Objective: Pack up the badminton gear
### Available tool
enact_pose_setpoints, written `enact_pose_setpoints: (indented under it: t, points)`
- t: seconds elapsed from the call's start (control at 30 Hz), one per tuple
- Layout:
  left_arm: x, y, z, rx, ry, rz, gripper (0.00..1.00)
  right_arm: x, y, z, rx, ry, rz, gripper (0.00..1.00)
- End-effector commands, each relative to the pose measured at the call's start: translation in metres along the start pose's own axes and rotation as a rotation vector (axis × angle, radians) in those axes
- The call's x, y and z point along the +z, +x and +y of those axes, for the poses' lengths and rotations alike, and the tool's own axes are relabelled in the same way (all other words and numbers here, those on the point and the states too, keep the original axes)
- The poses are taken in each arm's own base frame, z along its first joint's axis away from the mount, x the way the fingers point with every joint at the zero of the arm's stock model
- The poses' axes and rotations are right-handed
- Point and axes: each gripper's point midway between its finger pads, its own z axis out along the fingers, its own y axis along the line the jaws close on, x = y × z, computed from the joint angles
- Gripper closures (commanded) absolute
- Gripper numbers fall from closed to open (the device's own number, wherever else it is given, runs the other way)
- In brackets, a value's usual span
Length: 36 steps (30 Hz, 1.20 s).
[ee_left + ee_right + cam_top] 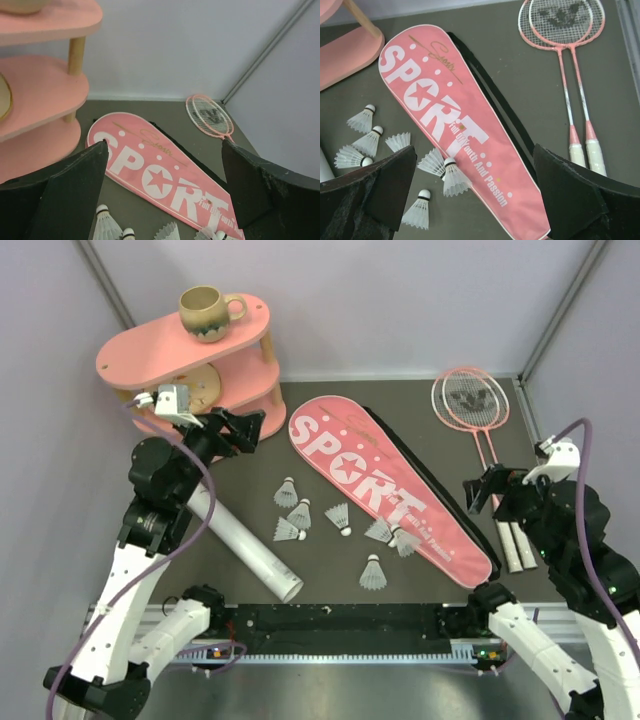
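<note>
The big pink bag lettered SPORT (385,490) lies flat and slanted across the middle of the dark mat. Two slim pink rackets (468,400) lie side by side at the back right, handles toward me. Several white shuttlecocks (299,513) are scattered left of and on the bag's near end. The long white tube (245,545) lies at the front left. My left gripper (252,430) is open and empty, held above the mat by the shelf, with the bag (160,175) to its right. My right gripper (478,488) is open and empty above the bag's right edge (445,110).
A pink three-tier shelf (180,350) stands at the back left with a brown mug (208,312) on top. The bag's black strap (430,475) runs along its right side. Grey walls close the back and both sides.
</note>
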Motion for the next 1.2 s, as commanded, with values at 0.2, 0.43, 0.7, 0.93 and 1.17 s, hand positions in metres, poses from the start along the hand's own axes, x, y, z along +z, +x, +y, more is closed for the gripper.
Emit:
enact_pose_setpoints:
  t: [0.2, 0.43, 0.7, 0.93, 1.17]
  points:
    - [-0.037, 0.121, 0.099, -0.191, -0.588, 0.411, 0.01, 0.041, 0.034, 0.053, 0.075, -0.235, 0.128, 0.01]
    - [-0.100, 0.178, 0.135, -0.268, -0.858, 0.540, 0.02, 0.064, 0.079, 0.077, 0.164, -0.307, 0.262, 0.01]
    - [-0.125, 0.221, 0.117, -0.482, -0.806, 0.587, 0.02, 0.065, 0.137, 0.157, 0.132, -0.453, 0.368, 0.01]
    - [-0.165, 0.266, 0.113, -0.565, -0.940, 0.824, 0.02, 0.061, 0.174, 0.221, 0.043, -0.466, 0.456, 0.01]
    - [-0.183, 0.310, 0.100, -0.665, -0.939, 1.022, 0.04, 0.055, 0.204, 0.251, 0.018, -0.480, 0.536, 0.01]
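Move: The white tube's middle lies about 13 cm back, 4 cm left and 38 cm below the left hand; the nearest shuttlecock is 11 cm back and 7 cm right of that hand. From the right hand, the lone middle shuttlecock is some 31 cm left, 2 cm ahead, 30 cm down; the overlapping pair sits level, 20 cm left, and the front shuttlecock 11 cm back, 23 cm left. Left drops 33 cm and back, tipping down over the tube; right swings 26 cm left, sinking towards shuttlecocks. ##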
